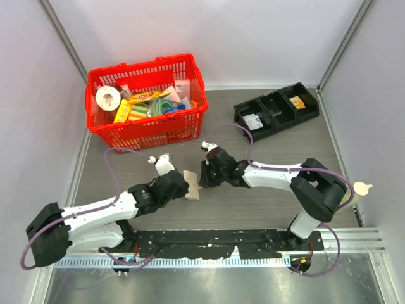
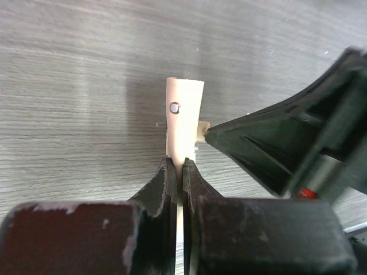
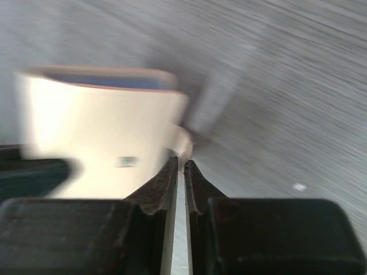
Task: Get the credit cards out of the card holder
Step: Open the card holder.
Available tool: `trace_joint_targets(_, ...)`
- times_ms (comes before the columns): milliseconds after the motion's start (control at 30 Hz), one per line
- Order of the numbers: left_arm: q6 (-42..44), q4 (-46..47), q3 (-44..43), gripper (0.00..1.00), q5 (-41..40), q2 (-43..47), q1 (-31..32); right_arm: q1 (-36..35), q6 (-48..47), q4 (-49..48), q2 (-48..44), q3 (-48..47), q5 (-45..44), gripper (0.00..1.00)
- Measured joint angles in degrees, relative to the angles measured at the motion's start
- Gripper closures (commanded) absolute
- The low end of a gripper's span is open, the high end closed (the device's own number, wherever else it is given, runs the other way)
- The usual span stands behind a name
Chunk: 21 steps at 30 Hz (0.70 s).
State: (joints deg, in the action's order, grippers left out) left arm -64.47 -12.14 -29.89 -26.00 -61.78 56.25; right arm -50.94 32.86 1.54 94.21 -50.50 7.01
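The tan card holder (image 1: 191, 192) is held on edge just above the table between the two arms. My left gripper (image 1: 183, 189) is shut on its near end; in the left wrist view the card holder (image 2: 184, 114) rises edge-on out of that gripper (image 2: 182, 166). My right gripper (image 1: 204, 179) comes in from the right, and its tip (image 2: 215, 136) meets the little closure tab (image 2: 202, 130). The blurred right wrist view shows the holder's broad tan face (image 3: 103, 132) with a blue strip along its top, and the narrow jaws of the right gripper (image 3: 183, 164) pinch the tab (image 3: 182, 143). No credit cards show in the holder.
A red basket (image 1: 145, 130) full of mixed items stands at the back left. A black three-part tray (image 1: 276, 109) at the back right holds a yellow-orange card (image 1: 297, 102) and a white piece (image 1: 253, 120). Walls enclose the table.
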Motion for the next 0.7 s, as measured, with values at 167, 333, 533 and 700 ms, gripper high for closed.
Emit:
trace_joint_targets(167,1.0,-1.8,-0.3,1.0,-3.0,8.1,0.0,2.0,-1.6,4.6,-0.6,3.4,-6.4,0.84)
trace_joint_targets(333,2.3,-1.8,-1.1,1.0,-4.3,10.6,0.0,2.3,-2.6,6.7,-3.8,4.9,-9.1,0.69)
trace_joint_targets(533,3.7,-1.8,-1.0,1.0,-4.4,10.4,0.0,2.3,-2.9,6.3,-15.5,7.8,-8.8,0.27)
trace_joint_targets(700,6.4,-0.4,-1.0,1.0,-4.2,10.4,0.0,2.3,-2.3,-4.1,-24.7,12.0,-6.6,0.1)
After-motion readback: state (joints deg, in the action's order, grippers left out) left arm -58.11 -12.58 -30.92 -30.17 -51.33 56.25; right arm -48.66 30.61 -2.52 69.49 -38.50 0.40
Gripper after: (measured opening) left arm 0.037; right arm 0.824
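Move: At the right hand's fingertips is the card holder's strap, already pulled off its stud. The card holder's middle lies about 4 cm to that hand's left, level with it; the red basket is some 28 cm ahead and 21 cm left, the black tray some 29 cm ahead and 30 cm right. The left hand holds the card holder upright, its middle about 2 cm ahead and 2 cm right, the strap about 5 cm right. Drawing away from the strap, the right hand goes about 6 cm right and dips 3 cm, then climbs some 11 cm as its fingers spread wide and tip upward, freeing themselves of the strap. The left hand keeps its pinch on the card holder and lifts it over 5 cm early on, tipping its fingers up slightly. ##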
